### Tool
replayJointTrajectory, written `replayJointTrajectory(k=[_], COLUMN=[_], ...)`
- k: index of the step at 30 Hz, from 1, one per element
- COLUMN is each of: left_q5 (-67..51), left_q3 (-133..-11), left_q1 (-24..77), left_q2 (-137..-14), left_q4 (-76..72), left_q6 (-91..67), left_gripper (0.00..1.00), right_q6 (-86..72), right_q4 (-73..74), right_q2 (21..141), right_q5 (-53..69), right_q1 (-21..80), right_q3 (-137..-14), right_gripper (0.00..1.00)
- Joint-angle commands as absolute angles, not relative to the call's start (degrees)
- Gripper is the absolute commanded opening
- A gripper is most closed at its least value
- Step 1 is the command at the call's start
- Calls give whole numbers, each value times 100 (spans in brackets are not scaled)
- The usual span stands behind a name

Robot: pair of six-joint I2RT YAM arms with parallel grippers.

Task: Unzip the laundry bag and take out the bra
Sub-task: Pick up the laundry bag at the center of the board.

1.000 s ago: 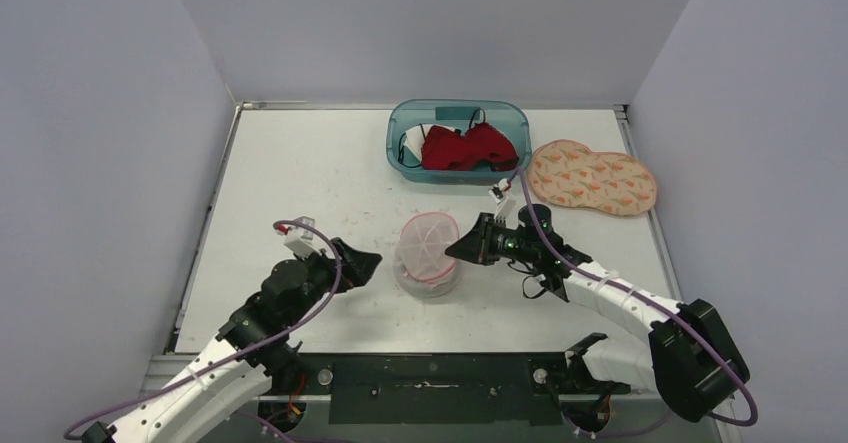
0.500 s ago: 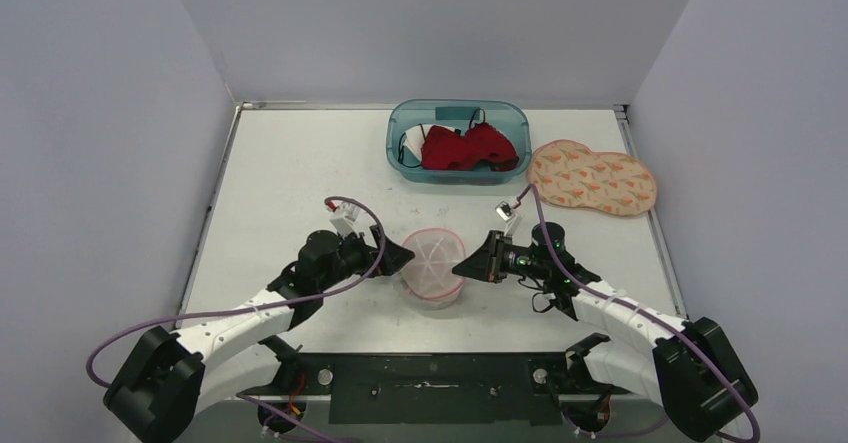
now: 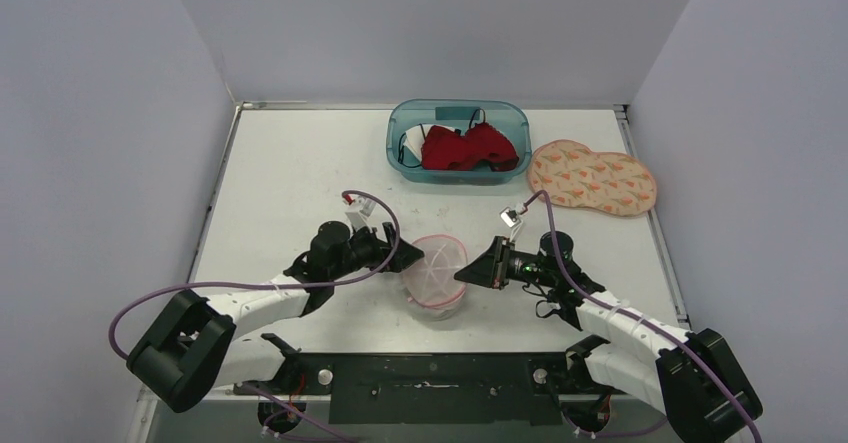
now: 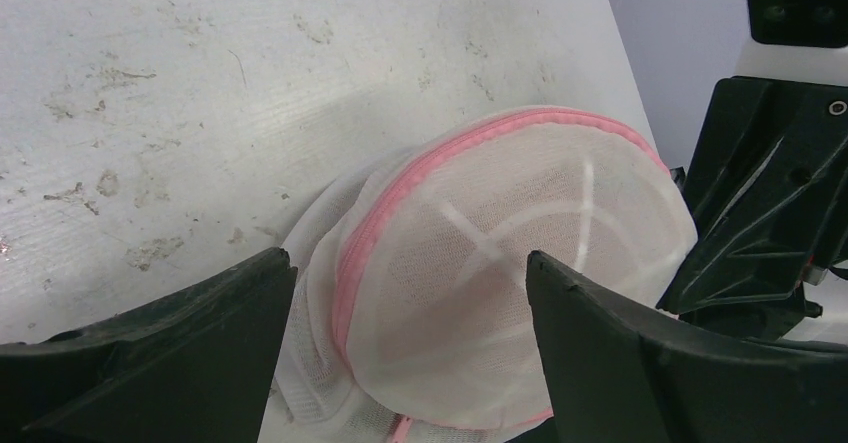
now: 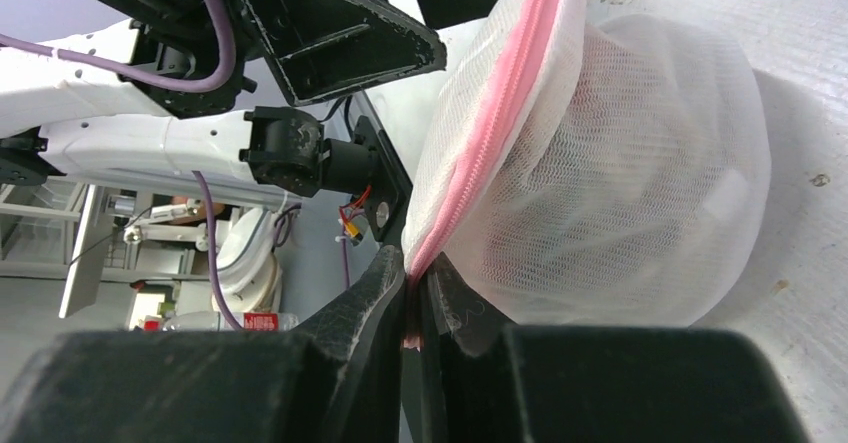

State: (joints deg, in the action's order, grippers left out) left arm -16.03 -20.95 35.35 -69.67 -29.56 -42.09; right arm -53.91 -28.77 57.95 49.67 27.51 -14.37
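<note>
The laundry bag [image 3: 435, 271] is a round white mesh pouch with a pink zipper [image 5: 500, 113], tilted up on its edge near the table's front middle. My right gripper [image 3: 464, 275] is shut on the bag's pink zipper edge from the right; in the right wrist view the gripper [image 5: 415, 275] pinches that seam. My left gripper [image 3: 408, 256] is open just left of the bag. In the left wrist view its fingers straddle the bag [image 4: 500, 263] without touching, the gripper [image 4: 408, 263] wide. The bra is hidden inside the mesh.
A teal bin [image 3: 398, 135] at the back holds a red garment [image 3: 465, 148] and something white. A peach patterned cloth [image 3: 592, 178] lies to its right. Walls close in the table on the left, the right and the back.
My left arm has swung right and forward until its open fingers flank the bag. The right gripper has drawn the bag slightly nearer, keeping its hold.
</note>
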Motion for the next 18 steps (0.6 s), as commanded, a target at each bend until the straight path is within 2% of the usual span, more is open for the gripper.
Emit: replayJointTrajectory(k=[1,5,12,14,15,16,17,18], left_q5=[-1983,-2228,-2613,-2618,-2599,-2550,-2468,-2393], left_q3=[-2139,-2038,-1701,-1606,-1561,-1516,-1481,-1460], left_q1=[3523,3524,3524,3524,3524,3524,3524,3529], left_q2=[-7131,-7249,-7089,-6931,-6817,-6679,-6526,-6333], left_q4=[-3736,-3962,-4586,-4643,-4649,-4606,-4529,-4416], left_q6=[-4157,-4251,-4695,-4801,-4877,-4956,-5040,-5120], left_gripper=[83,73,27,9,0,0,0,0], right_q6=[-5599,-5586,-5381,-5314,-5240,-5158,-5072,-4968], right_q4=[-3691,-3731,-3468,-3312,-3153,-2993,-2801,-2581], right_q2=[5740,5763,5819,5806,5778,5736,5680,5613], right_q5=[5203,5179,4957,4851,4779,4695,4601,4492], right_q1=[2721,2714,2701,2690,2684,2679,2676,2666], right_q3=[-1381,-1345,-1410,-1451,-1493,-1539,-1619,-1693], right_gripper=[5,5,5,7,14,24,43,57])
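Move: The laundry bag stands between the grippers, its middle about 4 cm to the right of the left hand, 4 cm back and 4 cm lower. From the right hand, already pinching an end of the zipped rim, that middle is about 5 cm left, 3 cm forward and 7 cm down. The basket lies some 30 cm forward and 9 cm right of the left hand, the floral bag about 24 cm forward and 39 cm right of it, both roughly 8 cm lower. The laundry bag's pink zipped rim is taken over by the left hand: its wide-open fingers edge about 1 cm right, then shut and pinch the rim on the bag's left side while the hand draws back some 2.5 cm, rolling slightly. The right hand stays in place, keeps its pinch until almost the end, then opens part-way to let go of its end of the rim. ##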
